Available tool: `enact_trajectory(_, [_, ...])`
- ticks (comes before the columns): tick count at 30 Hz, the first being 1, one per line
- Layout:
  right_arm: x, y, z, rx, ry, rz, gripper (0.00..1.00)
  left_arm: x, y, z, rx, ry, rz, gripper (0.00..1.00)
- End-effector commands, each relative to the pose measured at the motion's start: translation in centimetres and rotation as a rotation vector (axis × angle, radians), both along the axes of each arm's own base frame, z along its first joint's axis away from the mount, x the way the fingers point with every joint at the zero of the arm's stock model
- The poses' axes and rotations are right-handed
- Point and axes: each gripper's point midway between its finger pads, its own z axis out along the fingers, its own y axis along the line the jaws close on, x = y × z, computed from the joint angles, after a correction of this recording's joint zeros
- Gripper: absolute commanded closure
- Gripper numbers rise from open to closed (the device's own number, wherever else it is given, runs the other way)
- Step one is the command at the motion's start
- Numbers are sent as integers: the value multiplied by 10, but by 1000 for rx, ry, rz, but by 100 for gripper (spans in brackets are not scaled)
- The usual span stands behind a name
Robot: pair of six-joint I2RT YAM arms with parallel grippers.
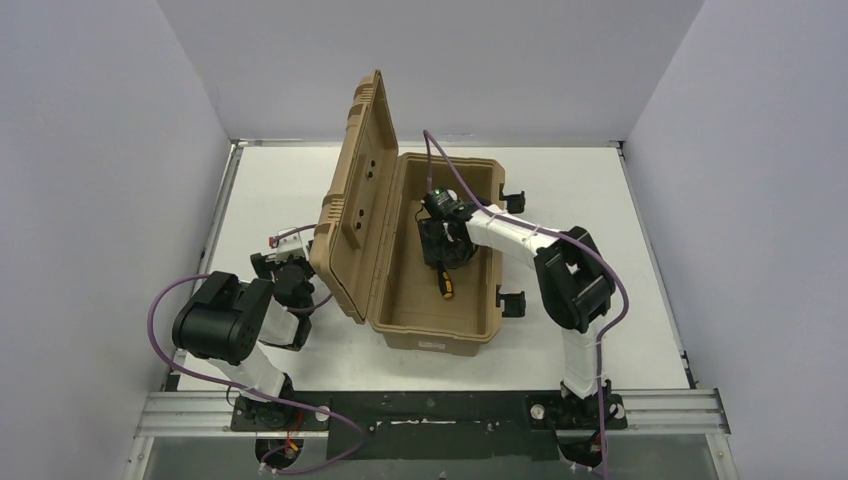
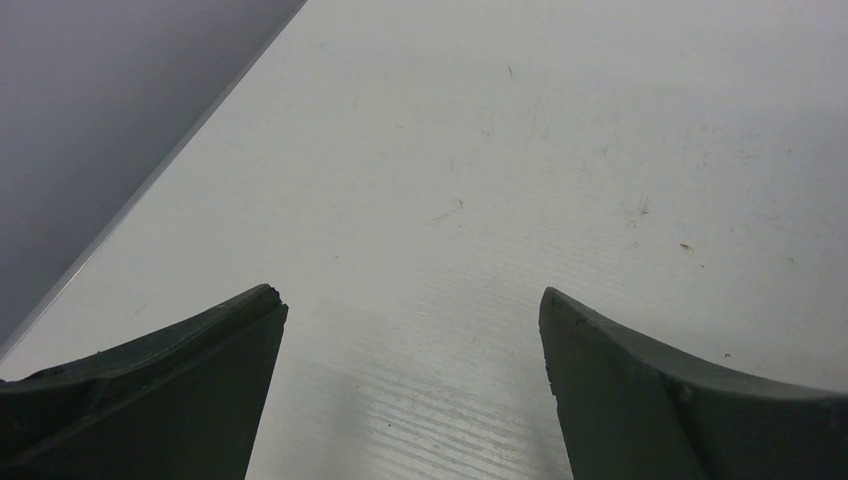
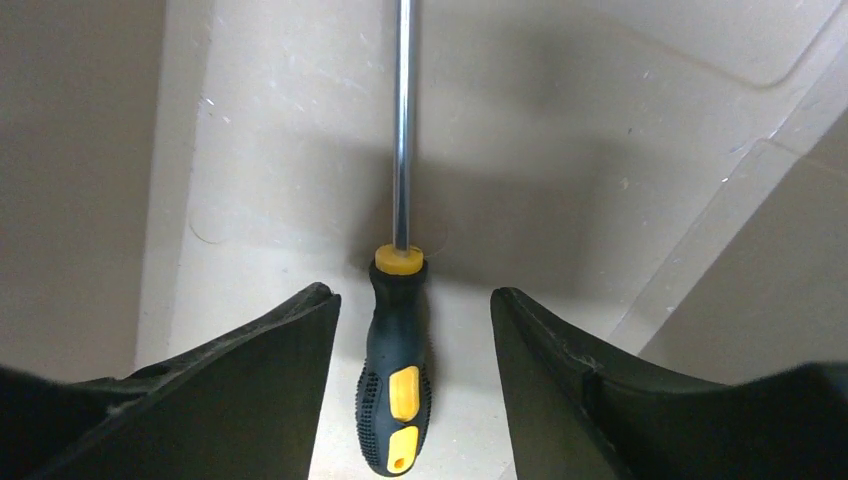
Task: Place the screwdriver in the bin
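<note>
The tan bin [image 1: 480, 325] stands open at the table's middle, its ribbed lid [image 1: 355, 200] upright on the left. The screwdriver [image 1: 445, 283], black handle with yellow inserts and a thin metal shaft, lies on the bin's floor. In the right wrist view the screwdriver [image 3: 398, 380] lies between the fingers, touching neither. My right gripper [image 1: 440, 250] is open inside the bin, just above the screwdriver; it also shows in the right wrist view [image 3: 415, 305]. My left gripper [image 1: 285, 270] is open and empty, left of the lid, over bare table [image 2: 410, 300].
Two black latches [image 1: 513, 197] [image 1: 512, 302] stick out on the bin's right side. The bin's tan walls [image 3: 80, 180] close in around the right gripper. Grey walls enclose the white table [image 1: 280, 180] on three sides.
</note>
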Motion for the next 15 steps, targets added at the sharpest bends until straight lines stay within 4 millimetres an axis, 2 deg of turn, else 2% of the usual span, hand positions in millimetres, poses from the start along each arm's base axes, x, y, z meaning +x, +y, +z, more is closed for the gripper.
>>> enact_trajectory(1, [29, 11, 52, 43, -131, -34, 38, 6, 0, 13, -21, -54, 2, 3])
enact_trajectory(4, [38, 16, 86, 76, -190, -15, 29, 6, 0, 13, -21, -53, 3, 3])
enact_trajectory(9, [52, 13, 133, 137, -300, 40, 1, 6, 0, 13, -21, -55, 2, 3])
enact_trajectory(12, [58, 2, 157, 162, -394, 65, 0, 6, 0, 13, -22, -54, 2, 3])
enact_trajectory(15, [68, -20, 186, 185, -505, 23, 0, 6, 0, 13, -22, -54, 1, 3])
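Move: The already released screwdriver lies on the bin floor right under the right hand, its middle only about 3 cm below. The bin's right wall stands some 11 cm to the right of the hand, the hinge wall some 9 cm to the left, and the far wall about 13 cm ahead, their rims well above the fingertips. From the left hand, the screwdriver is roughly 32 cm to the right, 2 cm back and 6 cm lower. Upwards and somewhat forward, gathering speed, the right hand leaves the screwdriver on the bin floor, rising about 12 cm while moving towards the bin's far wall. The fingers, already clear of the handle, spread from half open to fully open, and the wrist tips the fingertips forward by some 15 degrees. ##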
